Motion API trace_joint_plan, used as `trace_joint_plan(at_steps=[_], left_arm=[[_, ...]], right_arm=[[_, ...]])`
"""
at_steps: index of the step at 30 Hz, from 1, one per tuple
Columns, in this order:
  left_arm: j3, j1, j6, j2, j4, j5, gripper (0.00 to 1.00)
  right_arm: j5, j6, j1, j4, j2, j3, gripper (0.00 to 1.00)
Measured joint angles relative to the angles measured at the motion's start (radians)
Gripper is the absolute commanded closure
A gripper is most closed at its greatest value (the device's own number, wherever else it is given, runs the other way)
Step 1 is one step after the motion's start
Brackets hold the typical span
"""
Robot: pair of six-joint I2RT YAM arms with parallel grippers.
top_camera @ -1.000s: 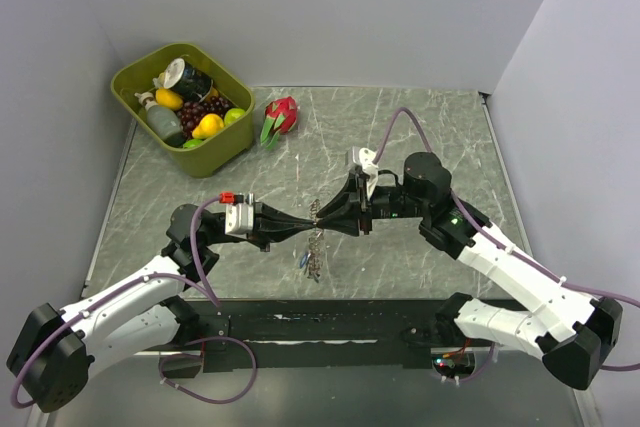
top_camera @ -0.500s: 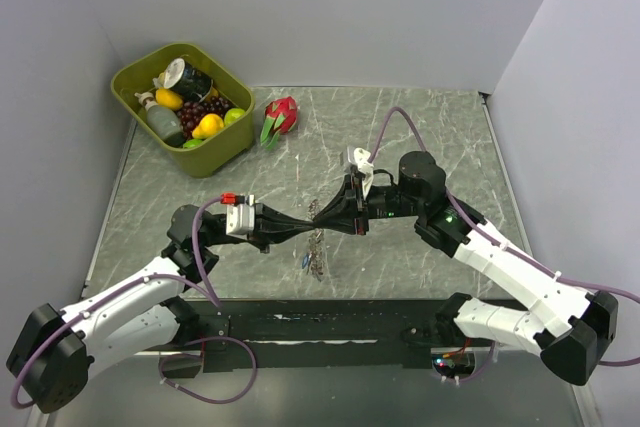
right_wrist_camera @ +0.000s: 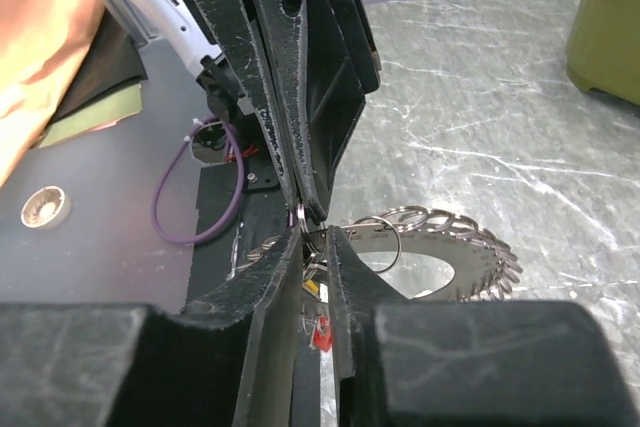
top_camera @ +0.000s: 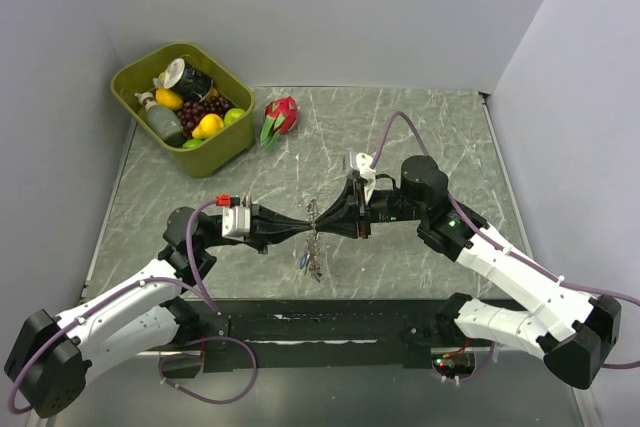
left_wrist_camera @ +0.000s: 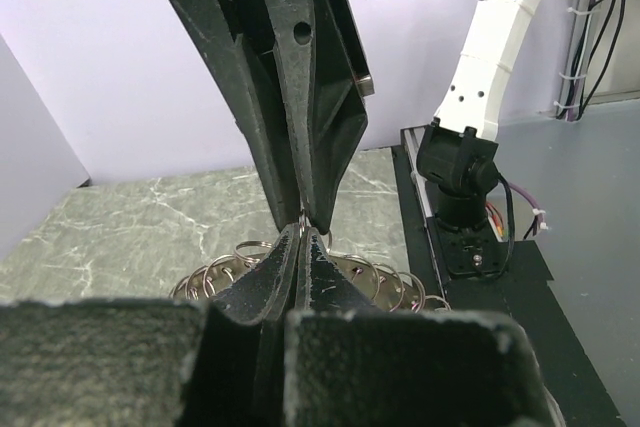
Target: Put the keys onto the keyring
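Both grippers meet tip to tip above the table's middle. The keyring (top_camera: 313, 215), a silvery toothed disc fringed with small rings, hangs edge-on between them. My left gripper (top_camera: 306, 222) (left_wrist_camera: 303, 234) is shut on a small ring at the keyring's (left_wrist_camera: 385, 277) rim. My right gripper (top_camera: 321, 219) (right_wrist_camera: 317, 235) faces it with its jaws a narrow gap apart, straddling small rings beside the keyring (right_wrist_camera: 470, 257). The keys (top_camera: 312, 263) dangle below the tips; a red tag (right_wrist_camera: 322, 332) shows in the gap between the right jaws.
An olive bin (top_camera: 215, 159) of fruit and bottles stands at the back left, with a dragon fruit (top_camera: 281, 115) beside it. A black strip (top_camera: 330, 322) runs along the near table edge between the arm bases.
The grippers stay tip to tip at the keyring. The right arm nudged left, then eased back, and the dangling keys shifted slightly.
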Motion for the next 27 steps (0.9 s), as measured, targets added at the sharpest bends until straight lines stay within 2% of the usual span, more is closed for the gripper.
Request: trace_joint_plan(at_steps=[5,9,18,19,22,27], left_arm=[[0.000,0.000,-0.001,0.000,-0.001,-0.006,0.99],[0.000,0.002,-0.008,0.000,-0.001,-0.008,0.99],[-0.010,0.005,-0.013,-0.007,-0.019,-0.010,0.98],[-0.009,0.005,-0.006,-0.011,-0.037,-0.010,0.86],[0.029,0.005,0.048,-0.023,-0.168,-0.003,0.65],[0.214,0.001,0.220,-0.025,-0.484,0.020,0.55]], right_arm=[[-0.006,-0.002,0.000,0.000,0.004,0.000,0.89],[-0.019,-0.003,0.000,0.005,0.010,0.000,1.00],[-0.018,-0.015,0.000,-0.008,0.021,0.000,1.00],[-0.014,-0.023,0.002,-0.023,0.023,0.004,1.00],[0.006,-0.060,0.006,-0.090,0.036,0.029,1.00],[0.074,-0.158,0.006,-0.270,0.090,0.113,1.00]])
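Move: The keyring's small loop sits right between the two sets of fingertips. It is already pinched in the left fingers and lies about 1 cm to the left of the right hand's still slightly open fingers, level with them. From the right hand the keyring itself is some 2 cm ahead and 3 cm below, and the hanging keys about 2 cm back, 1 cm left and 8 cm below. From the left hand the loop is at its fingertips. The keyring's small loop changes hands: the right fingers first shut on it, almost in place, while the left keeps its pinch. The left fingers then open nearly halfway and come free, that hand dipping about a centimetre before rising about 2 cm with its fingertips tipping down. Meanwhile the right hand, its hold kept, sinks about 3 cm and eases forward 1.5 cm, tipping its fingertips down some 10 degrees. ##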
